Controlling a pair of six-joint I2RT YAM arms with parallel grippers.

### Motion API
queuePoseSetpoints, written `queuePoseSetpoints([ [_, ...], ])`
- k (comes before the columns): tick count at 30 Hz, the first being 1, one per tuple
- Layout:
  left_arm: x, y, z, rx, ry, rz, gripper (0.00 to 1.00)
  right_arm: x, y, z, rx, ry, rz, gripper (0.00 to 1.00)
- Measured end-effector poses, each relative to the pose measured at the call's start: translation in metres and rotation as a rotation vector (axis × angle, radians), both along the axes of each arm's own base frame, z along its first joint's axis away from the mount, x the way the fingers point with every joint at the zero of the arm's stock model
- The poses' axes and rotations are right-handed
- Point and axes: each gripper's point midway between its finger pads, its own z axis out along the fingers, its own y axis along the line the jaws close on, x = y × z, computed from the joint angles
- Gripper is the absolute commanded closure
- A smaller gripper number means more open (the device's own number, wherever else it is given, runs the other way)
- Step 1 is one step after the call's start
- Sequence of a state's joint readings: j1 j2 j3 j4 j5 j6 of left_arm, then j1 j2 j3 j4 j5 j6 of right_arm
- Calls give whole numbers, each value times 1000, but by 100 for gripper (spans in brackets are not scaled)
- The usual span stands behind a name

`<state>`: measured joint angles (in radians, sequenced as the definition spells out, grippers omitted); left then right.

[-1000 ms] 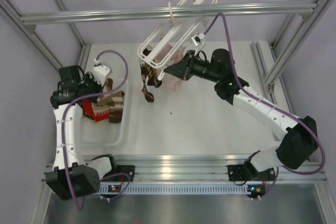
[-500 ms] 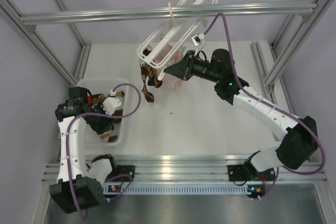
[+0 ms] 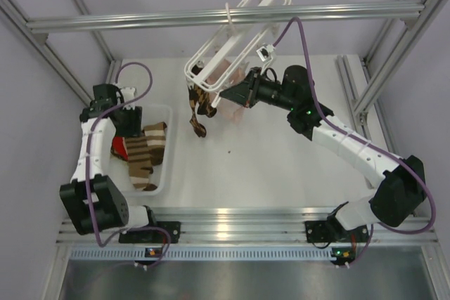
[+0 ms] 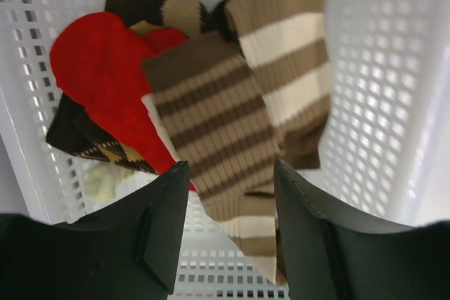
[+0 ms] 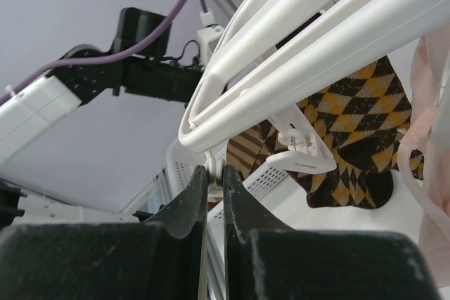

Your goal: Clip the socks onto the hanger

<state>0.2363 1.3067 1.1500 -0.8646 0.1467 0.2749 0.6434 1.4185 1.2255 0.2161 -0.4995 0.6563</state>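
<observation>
Two brown-and-cream striped socks (image 4: 211, 131) (image 3: 146, 147) lie in a white perforated basket (image 3: 166, 173), beside a red sock (image 4: 105, 68) and a dark argyle one. My left gripper (image 4: 230, 173) (image 3: 130, 121) hangs open just above them, holding nothing. The white hanger (image 3: 232, 40) hangs tilted from the grey rail. An argyle sock (image 3: 200, 107) (image 5: 358, 124) dangles from one of its clips. My right gripper (image 5: 214, 170) (image 3: 235, 93) is shut on a small clip under the hanger's (image 5: 316, 26) end.
A grey aluminium rail (image 3: 225, 15) crosses the back, with frame posts at both sides. Pale pink fabric (image 3: 238, 109) hangs by the right gripper. The basket's wall (image 4: 380, 103) rises close around my left fingers.
My left gripper has gone from shut to open, and its arm swung toward the near edge, then back over the basket's far left. The striped socks now lie flatter. The right arm has not moved.
</observation>
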Motion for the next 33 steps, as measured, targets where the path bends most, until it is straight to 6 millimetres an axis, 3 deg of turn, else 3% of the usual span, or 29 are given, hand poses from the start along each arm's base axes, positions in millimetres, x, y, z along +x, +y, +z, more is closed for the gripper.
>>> queuePoseSetpoints([
  [6, 30, 31, -34, 85, 121, 206, 49, 1, -1, 0, 0, 1, -3, 100],
  [10, 42, 40, -39, 145, 140, 255, 49, 2, -2, -1, -1, 2, -5, 100],
  [18, 63, 37, -51, 221, 169, 251, 49, 7, -3, -5, -7, 10, -13, 100],
  [26, 60, 36, -78, 237, 255, 252, 51, 10, -7, -6, -8, 12, -16, 100],
  [33, 59, 33, -82, 219, 273, 262, 92, 12, -9, -8, -10, 15, -18, 100],
])
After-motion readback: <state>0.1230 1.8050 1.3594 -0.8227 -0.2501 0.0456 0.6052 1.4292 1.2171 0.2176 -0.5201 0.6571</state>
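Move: The striped sock's dark cuff, which the left hand goes for, lies about 6 cm ahead of it, 3 cm to its left and 9 cm below, in the bin. At much the same depth, the red sock is some 6 cm left of the cuff, the second striped sock some 7 cm to its right, and the patterned sock about 5 cm beyond it. From the right hand the cuff is roughly 28 cm left, 3 cm ahead and 29 cm below. Forward and left while sinking, the open left hand comes over the striped sock's cuff, turning about 15 degrees counter-clockwise and tipping to point more steeply down; then it drops straight to the cuff, about 8 cm down in all, and closes its fingertips on the fabric. The right hand keeps its shut grip at the hanger's near end, easing a centimetre or so forward and right. ##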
